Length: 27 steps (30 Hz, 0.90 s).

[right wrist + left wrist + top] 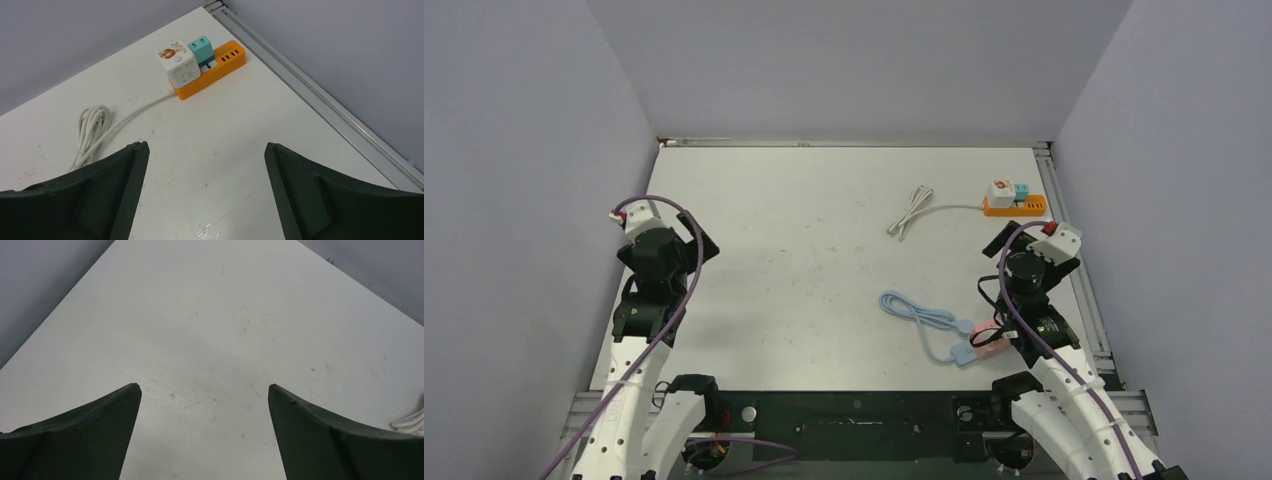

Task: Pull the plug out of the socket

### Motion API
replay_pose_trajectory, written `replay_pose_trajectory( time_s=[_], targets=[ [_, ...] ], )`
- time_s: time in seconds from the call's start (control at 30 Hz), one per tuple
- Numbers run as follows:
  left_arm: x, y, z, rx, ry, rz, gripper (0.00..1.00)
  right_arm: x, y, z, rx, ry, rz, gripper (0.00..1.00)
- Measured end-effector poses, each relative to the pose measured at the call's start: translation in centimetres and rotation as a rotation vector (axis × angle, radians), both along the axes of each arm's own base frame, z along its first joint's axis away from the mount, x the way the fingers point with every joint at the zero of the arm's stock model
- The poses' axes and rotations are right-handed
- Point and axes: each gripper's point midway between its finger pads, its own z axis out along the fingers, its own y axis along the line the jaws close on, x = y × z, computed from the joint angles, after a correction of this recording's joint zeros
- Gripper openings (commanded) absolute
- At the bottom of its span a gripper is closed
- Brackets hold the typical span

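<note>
An orange power strip [1016,207] lies at the far right of the table; it also shows in the right wrist view [220,70]. A white cube plug [179,65] and a teal plug [202,48] sit in it; in the top view the white cube [999,192] is left of the teal plug [1020,190]. Its white cord [912,212] coils to the left. My right gripper [206,146] is open and empty, a short way in front of the strip. My left gripper [204,387] is open and empty over bare table at the left.
A light blue cable [921,317] with a pink block [987,342] lies by the right arm's base. A metal rail [1064,215] runs along the table's right edge. Grey walls enclose the table on three sides.
</note>
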Motion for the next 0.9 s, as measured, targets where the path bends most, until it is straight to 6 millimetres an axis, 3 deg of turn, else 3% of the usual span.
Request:
replay_pose_trajectory(
  time_s=[0.33,0.5,0.67,0.9],
  targets=[
    [0.0,-0.4,-0.2,0.015,0.008,-0.019,0.96,-0.7,0.0,-0.7,0.043,0.037,-0.017,0.9],
    [0.1,-1.5,-0.7,0.045,0.032,-0.089,0.96,-1.5,1.0,0.1,0.141,0.072,0.007,0.9],
    [0.1,-2.3,-1.8,0.057,0.067,-0.151,0.96,-3.5,1.9,0.0,0.268,0.152,0.007,0.9],
    [0.3,-3.1,-2.7,0.048,0.101,-0.201,0.96,-7.3,1.5,0.5,0.38,0.258,-0.083,0.93]
  ],
)
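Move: The white plug on the pink socket lies about 12 cm back from the right hand, barely a centimetre to its left and some 17 cm below. On the table near it, the blue plug end is about 15 cm back and 7 cm left of the hand, and the blue cord coil 5 cm back and 15 cm left; the orange strip is roughly 21 cm ahead and 10 cm right. From the left hand the white plug is some 59 cm right, 11 cm back and 18 cm below. The right hand draws back about 8 cm towards the white plug on the pink socket, starting slowly and then quickening, drifting a little left and keeping its height, while the wrist tips the open fingers down and rolls the hand's left side up, some 30 degrees of turn in all. After a short wait the empty left hand, fingers also wide open, moves about 3 cm right and nearly as far down over bare table, turning some 10 degrees clockwise and dipping slightly, and neither hand touches anything. ##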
